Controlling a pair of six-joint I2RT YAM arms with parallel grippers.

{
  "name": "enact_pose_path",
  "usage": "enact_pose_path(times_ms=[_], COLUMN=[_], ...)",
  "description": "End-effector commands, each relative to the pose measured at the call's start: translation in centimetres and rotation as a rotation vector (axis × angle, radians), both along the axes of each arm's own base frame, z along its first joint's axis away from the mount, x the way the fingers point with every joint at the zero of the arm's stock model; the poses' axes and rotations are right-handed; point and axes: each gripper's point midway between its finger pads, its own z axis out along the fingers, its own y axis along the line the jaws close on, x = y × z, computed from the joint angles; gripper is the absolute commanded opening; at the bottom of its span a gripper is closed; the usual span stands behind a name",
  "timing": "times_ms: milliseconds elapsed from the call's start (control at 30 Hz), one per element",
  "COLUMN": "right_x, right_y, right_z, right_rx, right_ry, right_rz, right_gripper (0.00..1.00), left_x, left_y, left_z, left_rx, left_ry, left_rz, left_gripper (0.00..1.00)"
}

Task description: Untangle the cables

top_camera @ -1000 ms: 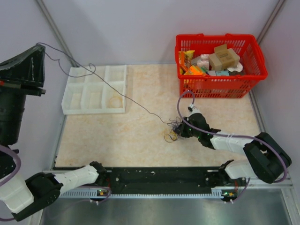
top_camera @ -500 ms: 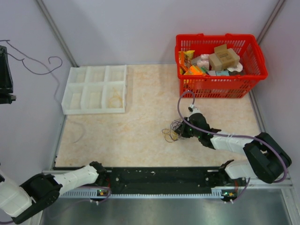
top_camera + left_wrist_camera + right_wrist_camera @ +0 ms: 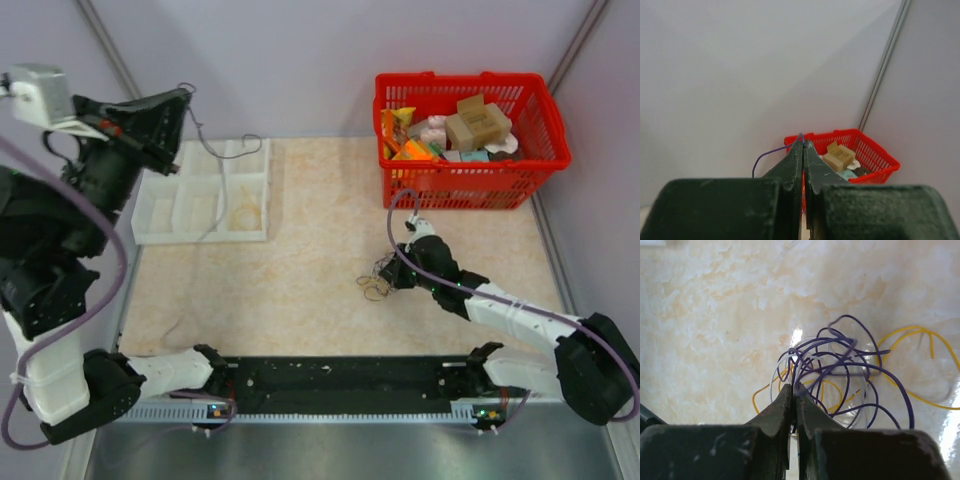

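Note:
A small tangle of the cables [image 3: 377, 287], purple, yellow and whitish strands, lies on the table right of centre. My right gripper [image 3: 392, 277] is shut on its strands; in the right wrist view the gripper [image 3: 793, 387] pinches purple and whitish strands at the near edge of the tangle [image 3: 850, 365]. My left gripper [image 3: 184, 94] is raised high at the back left and is shut on one dark purple wire [image 3: 212, 152], which hangs down over the white tray. In the left wrist view the gripper [image 3: 802, 139] holds that wire [image 3: 767, 152] at its tips.
A white compartment tray [image 3: 180, 205] sits at the back left, with a yellowish wire coil [image 3: 243, 214] in one compartment. A red basket [image 3: 465, 190] of packages stands at the back right. A faint shadow of the held wire lies at the front left.
The dark wire, stretched from the tangle a second ago, has come free of it. My left arm has swung it over the tray. The right gripper and tangle shifted slightly right.

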Motion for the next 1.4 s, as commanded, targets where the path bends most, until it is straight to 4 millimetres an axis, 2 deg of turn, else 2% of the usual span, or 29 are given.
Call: enact_pose_path(times_ms=[0,67,167,333,400,533,633,700,833,900,933,1033,1133,1200,1333,1367], right_x=[1.6,1.8,2.0,2.3,2.4,2.6,2.7,2.7,2.4,2.2,2.1,1.6,1.0,0.9,0.6,0.6], right_y=[-2.3,-3.2,-4.6,-6.8,-7.1,-7.3,-7.3,-7.1,-6.9,-6.5,-6.2,-4.9,-4.2,-3.8,-2.9,-2.8], right_z=[2.2,1.9,1.3,2.2,3.0,4.7,5.5,6.0,7.5,8.8,9.4,11.3,12.0,11.6,10.4,10.3], right_rx=[-0.117,-0.134,-0.182,-0.272,-0.289,-0.313,-0.325,-0.327,-0.311,-0.282,-0.266,-0.207,-0.185,-0.176,-0.148,-0.142], right_ry=[-0.075,-0.068,-0.040,-0.039,-0.053,-0.079,-0.084,-0.078,-0.098,-0.128,-0.140,-0.175,-0.192,-0.180,-0.150,-0.146], right_rz=[-0.051,-0.069,-0.113,-0.192,-0.193,-0.176,-0.166,-0.153,-0.133,-0.111,-0.094,-0.034,-0.005,0.006,0.033,0.034], right_gripper=[0.00,0.00,0.00,0.00,0.08,0.46,0.63,0.69,0.72,0.73,0.73,0.72,0.71,0.71,0.69,0.68], left_x=[1.3,2.0,3.2,4.1,4.2,4.1,4.4,4.4,4.6,4.9,5.2,6.0,6.4,6.8,6.4,6.4], left_y=[-1.6,-1.8,-2.4,-3.2,-3.4,-5.5,-7.2,-8.2,-10.6,-12.1,-12.7,-13.9,-13.8,-11.9,-7.2,-7.0], left_z=[-1.7,-2.8,-5.9,-11.0,-13.0,-16.8,-20.0,-21.7,-25.7,-29.2,-30.2,-35.4,-41.5,-45.1,-50.1,-50.2], left_rx=[0.012,0.030,0.078,0.140,0.159,0.178,0.205,0.220,0.259,0.287,0.293,0.358,0.470,0.541,0.556,0.526], left_ry=[0.071,0.096,0.172,0.279,0.318,0.397,0.472,0.516,0.621,0.695,0.711,0.815,0.944,1.047,1.213,1.211], left_rz=[-0.025,-0.012,0.010,0.009,0.006,-0.082,-0.139,-0.177,-0.265,-0.309,-0.322,-0.335,-0.303,-0.184,0.085,0.102], left_gripper=[0.00,0.00,0.00,0.00,0.00,0.00,0.00,0.00,0.00,0.00,0.00,0.00,0.00,0.00,0.00,0.00])
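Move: The left hand, high up, holds a purple cable hanging free; bare table for it lies about 3 cm ahead, 9 cm right and 65 cm below. From that hand the white tray is some 24 cm ahead and 10 cm left, the tangle 5 cm ahead and 27 cm right, both far below. The right hand pinches the tangle, its middle 3 cm left, 1 cm back and 5 cm below; the red basket stands about 25 cm ahead and 15 cm right. Still pinching the freed purple cable, the left hand plunges nearly 50 cm towards the bare table between tray and tangle, easing forward first, then swinging about 11 cm right while the fingers tip from slightly upward to steeply down. The right hand carries the tangle some 6 cm right, opens wide to let go, then climbs off it about 10 cm. ##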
